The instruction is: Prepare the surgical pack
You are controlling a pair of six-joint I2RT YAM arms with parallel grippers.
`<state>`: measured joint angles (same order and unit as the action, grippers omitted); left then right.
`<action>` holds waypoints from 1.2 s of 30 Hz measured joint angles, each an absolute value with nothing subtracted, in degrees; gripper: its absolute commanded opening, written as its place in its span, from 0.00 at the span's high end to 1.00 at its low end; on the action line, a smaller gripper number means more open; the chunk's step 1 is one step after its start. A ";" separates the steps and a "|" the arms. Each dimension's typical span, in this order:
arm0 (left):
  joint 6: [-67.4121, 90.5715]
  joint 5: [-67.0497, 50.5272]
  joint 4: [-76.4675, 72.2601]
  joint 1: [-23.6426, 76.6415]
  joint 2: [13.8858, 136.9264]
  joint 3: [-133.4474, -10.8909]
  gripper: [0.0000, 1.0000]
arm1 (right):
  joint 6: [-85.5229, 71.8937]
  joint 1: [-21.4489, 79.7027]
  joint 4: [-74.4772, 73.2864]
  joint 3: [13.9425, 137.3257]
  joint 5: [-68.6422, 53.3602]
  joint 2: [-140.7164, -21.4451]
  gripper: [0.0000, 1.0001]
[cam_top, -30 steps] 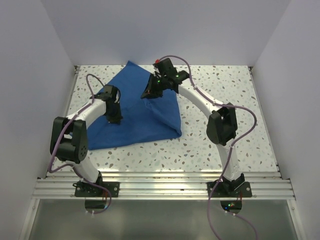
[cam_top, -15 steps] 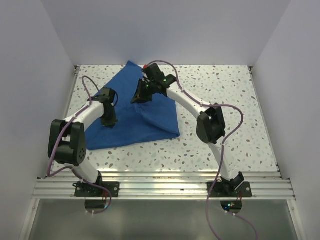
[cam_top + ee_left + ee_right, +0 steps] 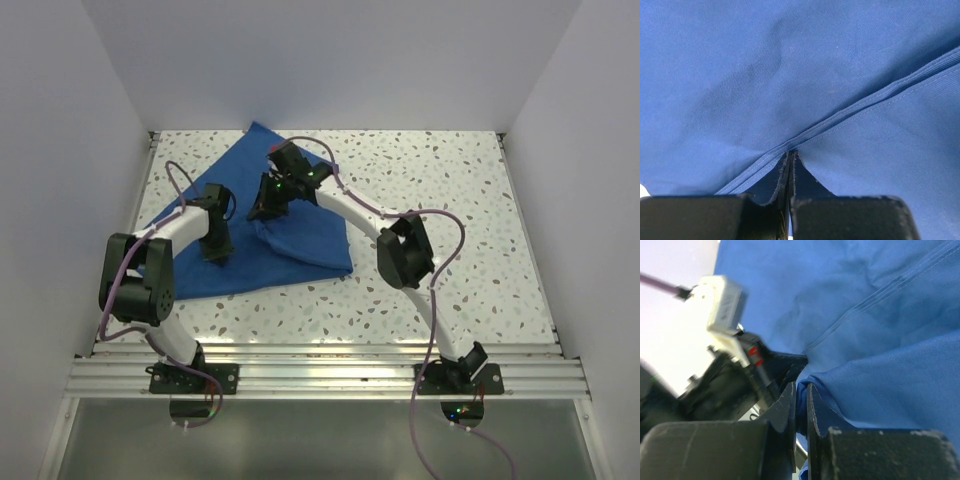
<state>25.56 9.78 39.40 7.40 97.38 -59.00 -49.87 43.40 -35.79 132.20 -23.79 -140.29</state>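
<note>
The surgical pack shows only as a royal-blue drape [image 3: 305, 240] lying folded on the speckled table; whatever it covers is hidden. My right gripper [image 3: 261, 211] hovers over the drape's middle, shut on a raised fold of the cloth [image 3: 890, 380], which sits between its fingers [image 3: 801, 390]. My left gripper [image 3: 217, 252] is down on the drape's left part. Its jaws [image 3: 790, 154] are shut, with the stitched hem [image 3: 865, 102] pinched at the tips. The left arm's wrist [image 3: 725, 305] shows close by in the right wrist view.
The speckled table [image 3: 450, 200] lies bare to the right of the drape. White walls enclose the left, back and right sides. An aluminium rail [image 3: 320, 375] carries both arm bases at the near edge. Purple cables [image 3: 445, 225] loop off each arm.
My right gripper has carried the fold leftward and nearer, pulling the drape's right corner in. The left gripper has shifted slightly and shut on the hem.
</note>
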 measured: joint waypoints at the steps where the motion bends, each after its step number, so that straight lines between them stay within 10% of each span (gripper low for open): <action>1: 25.74 9.85 39.35 7.40 97.30 -58.94 1.00 | -50.17 43.44 -35.57 132.31 -23.88 -140.86 1.00; 6: 26.02 10.11 38.37 7.31 96.31 -57.93 1.00 | -51.40 43.66 -34.96 132.33 -25.02 -143.00 0.98; 15: 25.96 11.09 38.61 7.11 95.37 -57.91 0.97 | -52.97 44.88 -32.62 135.24 -29.78 -146.41 0.35; 22: 25.63 13.96 41.06 6.42 92.18 -58.70 0.86 | -49.25 45.32 -33.45 135.24 -34.50 -145.14 0.30; 30: 22.96 4.40 39.59 6.39 91.85 -61.25 0.50 | -39.99 36.23 -42.54 127.74 -31.35 -135.31 0.28; 36: 22.90 -3.33 37.19 6.39 92.14 -61.36 0.46 | -34.37 24.73 -46.28 122.17 -27.51 -127.09 0.26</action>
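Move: My right hand still pinches the tip of the blue cloth flap. The landing spot lies about 10 cm below, some 3 cm back and 4 cm to the left. The folded cloth's near right corner is about 24 cm to this hand's right, 10 cm back and 12 cm down. My left hand's shut fingers rest on the cloth; from there the landing spot is about 5 cm ahead and 6 cm right, at the same height. I lower the flap some 3 cm with my right hand, open its fingers and ease them left and back, then pull clear to the right, forward and up by roughly 20 cm. My left hand holds its place on the cloth at first, then lifts about 4 cm, swings right and a little forward towards the freed flap tip, and opens. ##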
